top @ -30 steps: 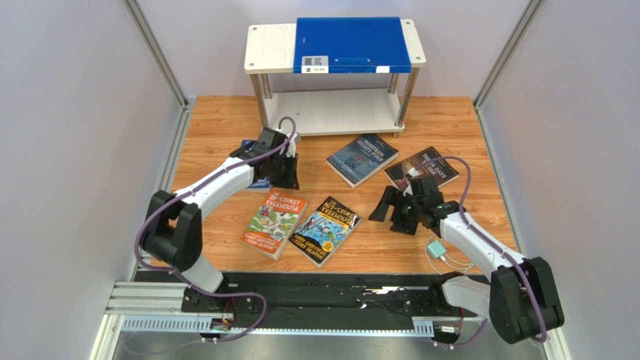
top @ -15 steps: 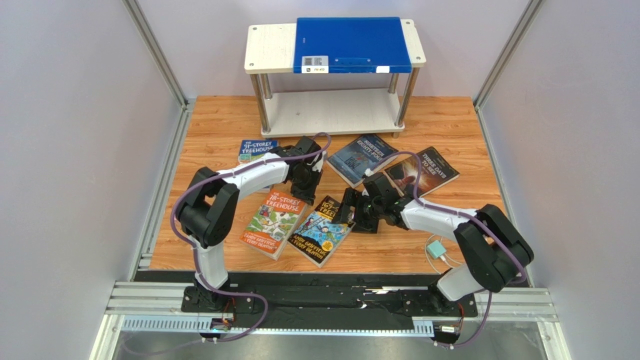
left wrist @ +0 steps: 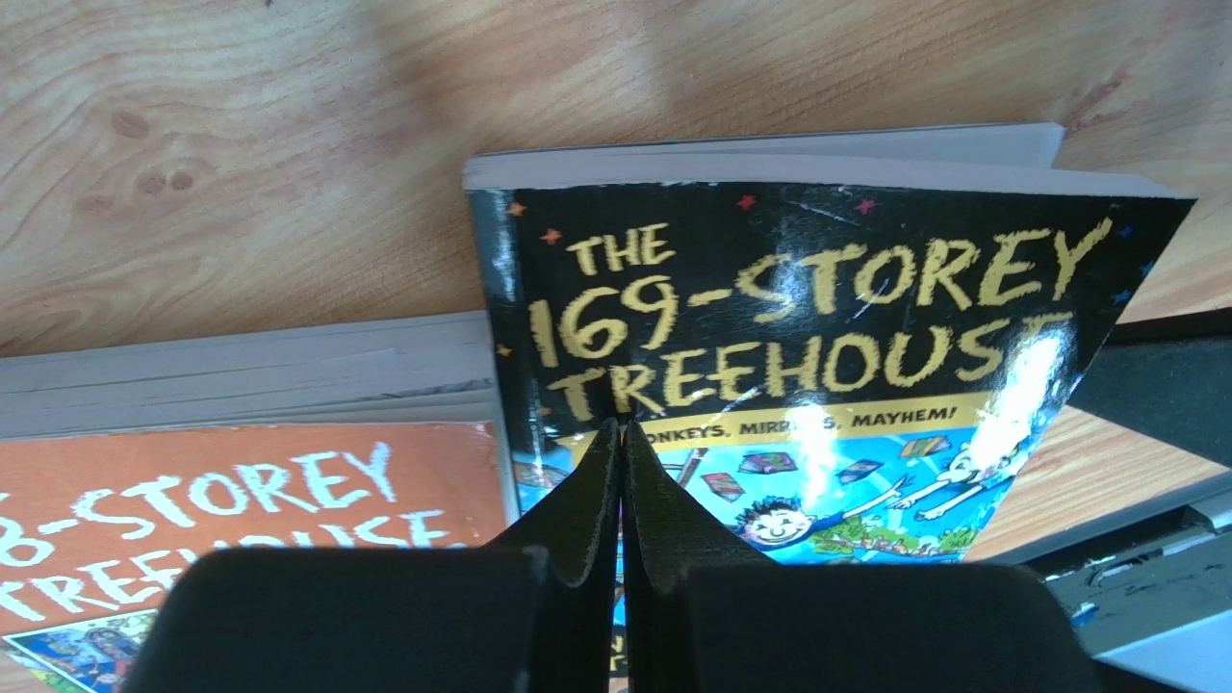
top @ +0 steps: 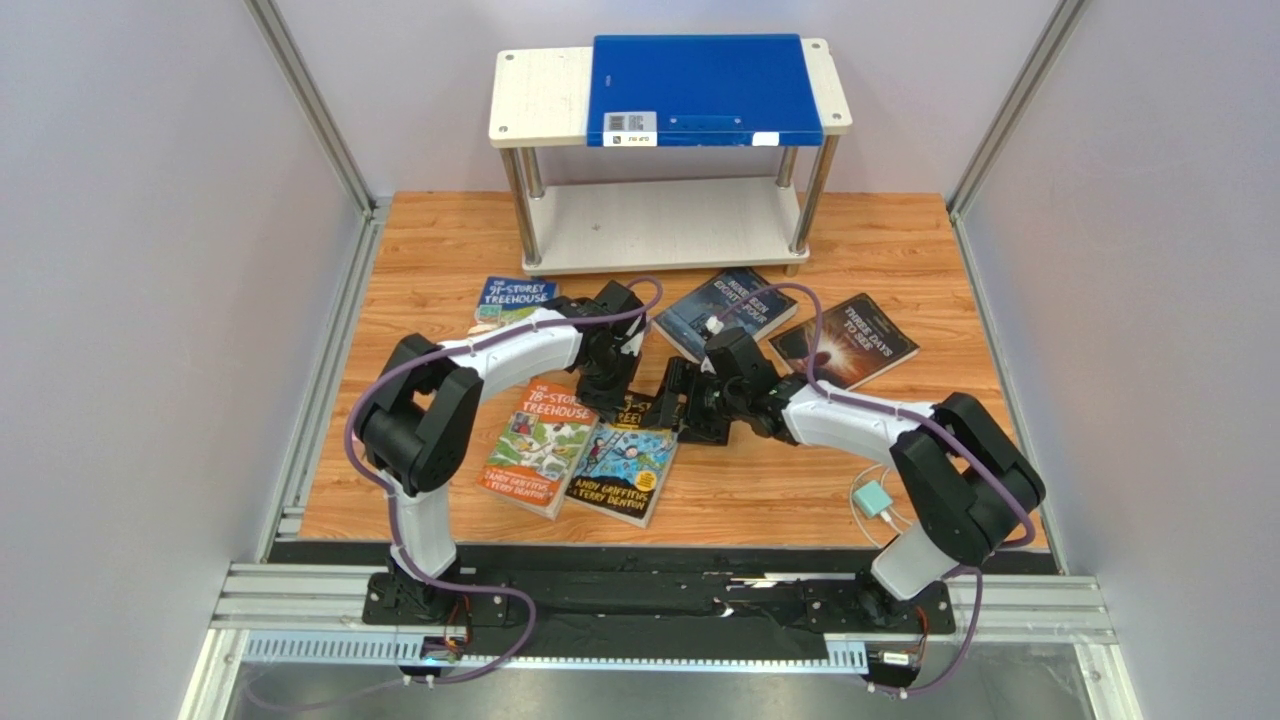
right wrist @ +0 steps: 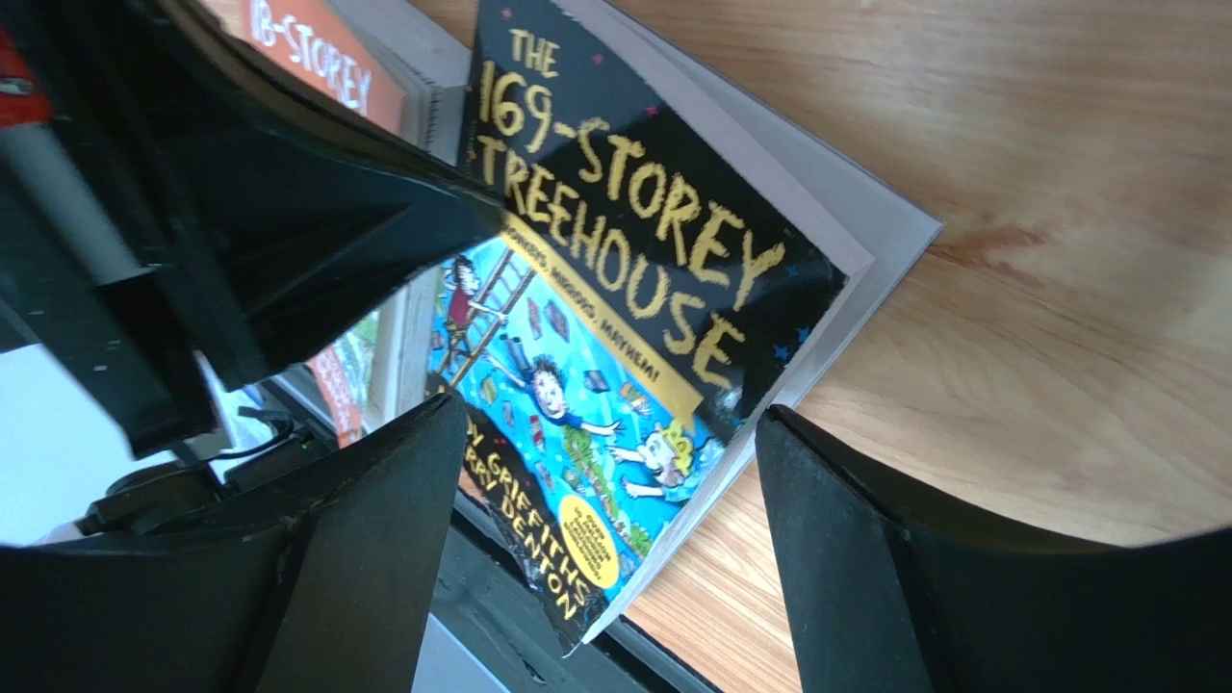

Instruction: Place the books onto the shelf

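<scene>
The dark "169-Storey Treehouse" book [top: 621, 477] [left wrist: 810, 332] [right wrist: 622, 347] lies on the wooden floor beside the orange-red Treehouse book [top: 541, 446] [left wrist: 217, 498]. My left gripper [top: 613, 393] [left wrist: 622, 426] is shut, its tips on the dark cover just below the title. My right gripper [top: 679, 408] [right wrist: 608, 542] stands open at that book's upper right edge, the book's lower corner between its fingers [right wrist: 853, 563]. A blue Treehouse book [top: 511, 296], a navy book [top: 736, 311] and a black-brown book [top: 854, 338] lie apart. The white two-tier shelf [top: 541, 98] stands at the back.
A large blue folder [top: 703, 87] covers most of the shelf's top board; the lower board [top: 661, 225] is bare. A small teal box with a cable [top: 872, 497] lies near the right arm. Grey walls close both sides, and a metal rail [top: 601, 608] runs along the front.
My right gripper has swept left to the dark Treehouse book and narrowed slightly. My left gripper has come from the blue book onto the dark cover. The dark book has shifted a little down-left.
</scene>
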`<state>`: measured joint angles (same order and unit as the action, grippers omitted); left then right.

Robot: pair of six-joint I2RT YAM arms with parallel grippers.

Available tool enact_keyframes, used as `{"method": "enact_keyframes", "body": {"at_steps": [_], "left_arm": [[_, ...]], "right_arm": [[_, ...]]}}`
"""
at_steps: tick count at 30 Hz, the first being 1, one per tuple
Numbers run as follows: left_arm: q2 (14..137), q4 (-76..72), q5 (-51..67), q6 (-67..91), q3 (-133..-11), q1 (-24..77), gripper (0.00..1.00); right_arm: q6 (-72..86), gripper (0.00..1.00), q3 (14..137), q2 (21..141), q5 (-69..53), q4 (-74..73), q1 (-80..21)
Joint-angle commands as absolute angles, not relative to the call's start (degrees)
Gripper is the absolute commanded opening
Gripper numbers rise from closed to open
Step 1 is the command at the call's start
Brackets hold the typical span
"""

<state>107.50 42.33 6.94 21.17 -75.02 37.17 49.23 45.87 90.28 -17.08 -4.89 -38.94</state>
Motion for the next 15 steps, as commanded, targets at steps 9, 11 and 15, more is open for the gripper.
{"method": "enact_keyframes", "body": {"at_steps": [9, 11, 15], "left_arm": [[107.22, 42.19, 7.91, 22.94, -75.23, 37.88, 0.0], [107.49, 42.19, 7.82, 22.85, -75.32, 37.88, 0.0], [108.89, 42.1, 7.74, 22.5, -75.32, 37.97, 0.0]], "right_arm": [[49.57, 0.6, 48.78, 97.29, -26.97, 8.7, -39.29], [50.79, 0.57, 48.52, 99.22, -27.77, 11.24, -39.37], [53.08, 0.52, 46.67, 100.72, -29.18, 18.72, -39.38]]}}
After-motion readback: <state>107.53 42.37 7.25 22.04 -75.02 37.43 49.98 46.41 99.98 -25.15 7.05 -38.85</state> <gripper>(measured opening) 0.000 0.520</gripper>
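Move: Under and behind the shut left fingers lies the 169-storey book, its middle about 7 cm back, 3 cm right and 2 cm below; the orange book's middle is 6 cm back and 9 cm left. From the open right hand, at the book's right edge, the 169-storey book's middle is some 9 cm left, 5 cm back and 4 cm down. The dark blue book lies roughly 15 cm ahead and 5 cm right of that hand. Pushing left against the 169-storey book's slightly raised right edge, the right hand travels about 3 cm, rising a touch first and then sinking some 2.5 cm. Its fingers straddle that edge and close from three quarters to half open, tipping a little flatter towards the left. The left hand stays put, fingers shut, just over the cover. ##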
